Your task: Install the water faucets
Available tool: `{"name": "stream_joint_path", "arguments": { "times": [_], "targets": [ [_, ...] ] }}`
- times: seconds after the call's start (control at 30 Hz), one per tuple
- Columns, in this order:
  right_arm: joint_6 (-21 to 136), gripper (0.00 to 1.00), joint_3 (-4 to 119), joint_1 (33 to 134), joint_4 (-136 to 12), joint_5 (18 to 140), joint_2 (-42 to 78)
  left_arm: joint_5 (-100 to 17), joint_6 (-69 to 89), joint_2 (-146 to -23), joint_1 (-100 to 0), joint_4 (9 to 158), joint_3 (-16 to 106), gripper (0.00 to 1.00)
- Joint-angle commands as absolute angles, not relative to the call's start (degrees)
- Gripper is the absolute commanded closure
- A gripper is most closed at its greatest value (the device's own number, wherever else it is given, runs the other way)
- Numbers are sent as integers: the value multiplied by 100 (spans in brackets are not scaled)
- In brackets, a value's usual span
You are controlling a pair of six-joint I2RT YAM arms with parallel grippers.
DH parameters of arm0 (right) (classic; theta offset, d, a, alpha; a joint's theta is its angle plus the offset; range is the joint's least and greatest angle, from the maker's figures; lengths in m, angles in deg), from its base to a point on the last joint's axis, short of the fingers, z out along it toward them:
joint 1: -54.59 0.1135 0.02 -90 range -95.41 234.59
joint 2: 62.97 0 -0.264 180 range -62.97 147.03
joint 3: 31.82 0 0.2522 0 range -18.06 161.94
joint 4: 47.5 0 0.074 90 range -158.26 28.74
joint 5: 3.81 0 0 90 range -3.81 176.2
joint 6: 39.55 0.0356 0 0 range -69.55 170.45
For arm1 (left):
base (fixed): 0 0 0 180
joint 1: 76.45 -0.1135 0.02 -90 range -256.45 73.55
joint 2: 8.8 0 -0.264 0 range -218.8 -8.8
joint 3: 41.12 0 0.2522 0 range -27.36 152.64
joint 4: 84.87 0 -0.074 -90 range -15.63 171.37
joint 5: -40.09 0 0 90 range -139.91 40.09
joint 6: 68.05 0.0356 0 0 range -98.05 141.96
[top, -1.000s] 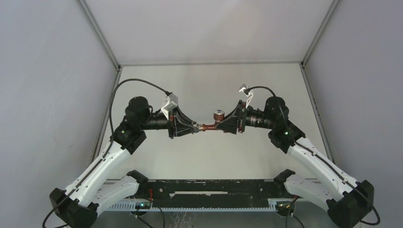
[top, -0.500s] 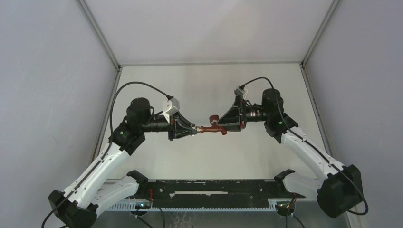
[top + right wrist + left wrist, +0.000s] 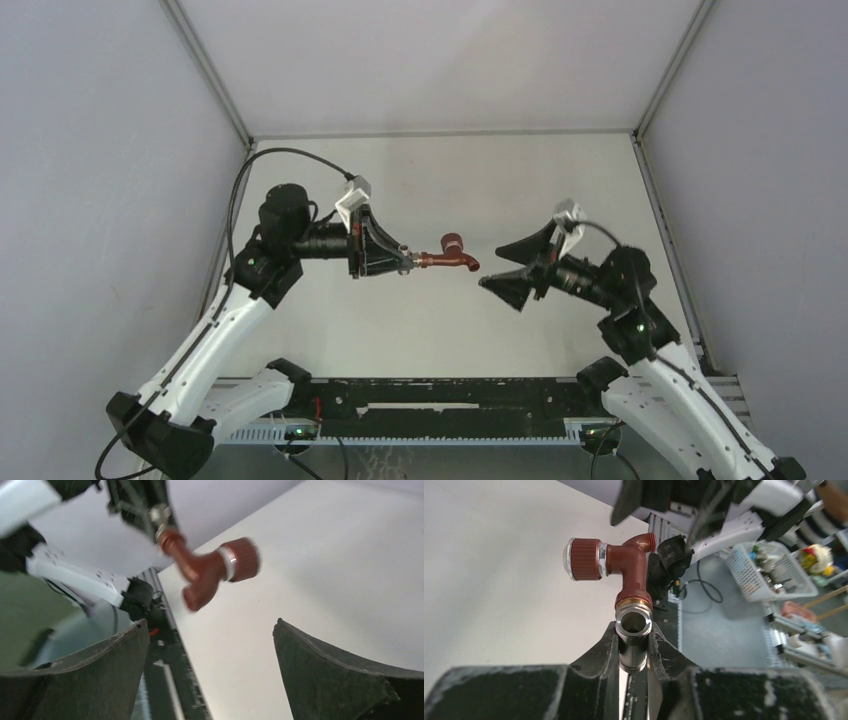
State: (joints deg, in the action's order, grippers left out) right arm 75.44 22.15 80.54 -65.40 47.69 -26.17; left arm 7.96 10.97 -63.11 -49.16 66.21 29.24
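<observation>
A reddish-brown water faucet [image 3: 452,256] with a ribbed knob hangs in the air over the table's middle. It is joined to a silvery threaded fitting [image 3: 632,645]. My left gripper [image 3: 404,261] is shut on that fitting, and the faucet [image 3: 630,570] sticks out past its fingertips [image 3: 613,635]. My right gripper [image 3: 490,268] stands wide open a short way right of the faucet, touching nothing. In the right wrist view the faucet [image 3: 205,572] floats beyond the spread fingers [image 3: 295,650], apart from them.
A black rail [image 3: 440,408] runs along the near table edge between the arm bases. Grey walls close the left, right and far sides. Off the table, past the rail, stand white baskets [image 3: 774,572] of small items.
My right gripper opened, let go of the faucet and drew back to the right and nearer. The left gripper kept the fitting with the faucet on it and shifted slightly farther.
</observation>
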Motion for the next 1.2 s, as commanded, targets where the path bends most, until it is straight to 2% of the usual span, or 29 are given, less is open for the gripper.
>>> {"name": "stream_joint_path", "arguments": {
  "times": [0.0,0.17,0.5,0.57,0.8,0.97,1.17],
  "targets": [
    [5298,0,1280,8784,-4891,5746,-3530,1531,-119,-6595,-5109,7246,3311,100],
    [4035,0,1024,9440,-4821,5943,-3549,1954,-856,-6886,-5131,7538,3387,100],
    [3961,3,1254,9810,-3772,5640,-2342,1932,-947,-6857,-5129,7540,3394,100],
    [4044,9,1295,9826,-3671,5562,-2179,1944,-918,-6840,-5131,7535,3391,100],
    [4629,41,1297,9820,-3353,5514,-1991,1914,-642,-6816,-5131,7288,3368,100],
    [5329,54,1297,9746,-3206,5258,-2042,1797,-353,-6771,-5131,7124,3376,100],
    [7255,54,1781,9471,-3767,5252,-2091,1175,584,-6515,-5042,6784,3212,100]
  ]
}}
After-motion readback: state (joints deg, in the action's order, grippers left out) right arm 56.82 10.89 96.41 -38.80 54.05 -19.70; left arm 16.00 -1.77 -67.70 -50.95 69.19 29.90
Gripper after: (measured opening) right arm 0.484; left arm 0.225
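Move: The faucet's knob points forward from the pipe, about 7 cm to the right hand's left and 4 cm ahead, level with its wide-open fingers. The spout end is some 4 cm left, neither ahead nor back; the metal fitting is 14 cm left and 1 cm ahead, both about level. From the left hand, which already grips that fitting, the knob is roughly 7 cm right and 3 cm ahead, level. The right hand pinches the faucet's knob: it first draws back and dips while rolling its forward finger upward nearly 40 degrees, then swings forward and left, ending about 5 cm left of its start, closes halfway onto the knob and starts rolling back the other way. The left hand keeps its grip on the fitting, rolling its forward side down about 20 degrees, then easing back slightly. ##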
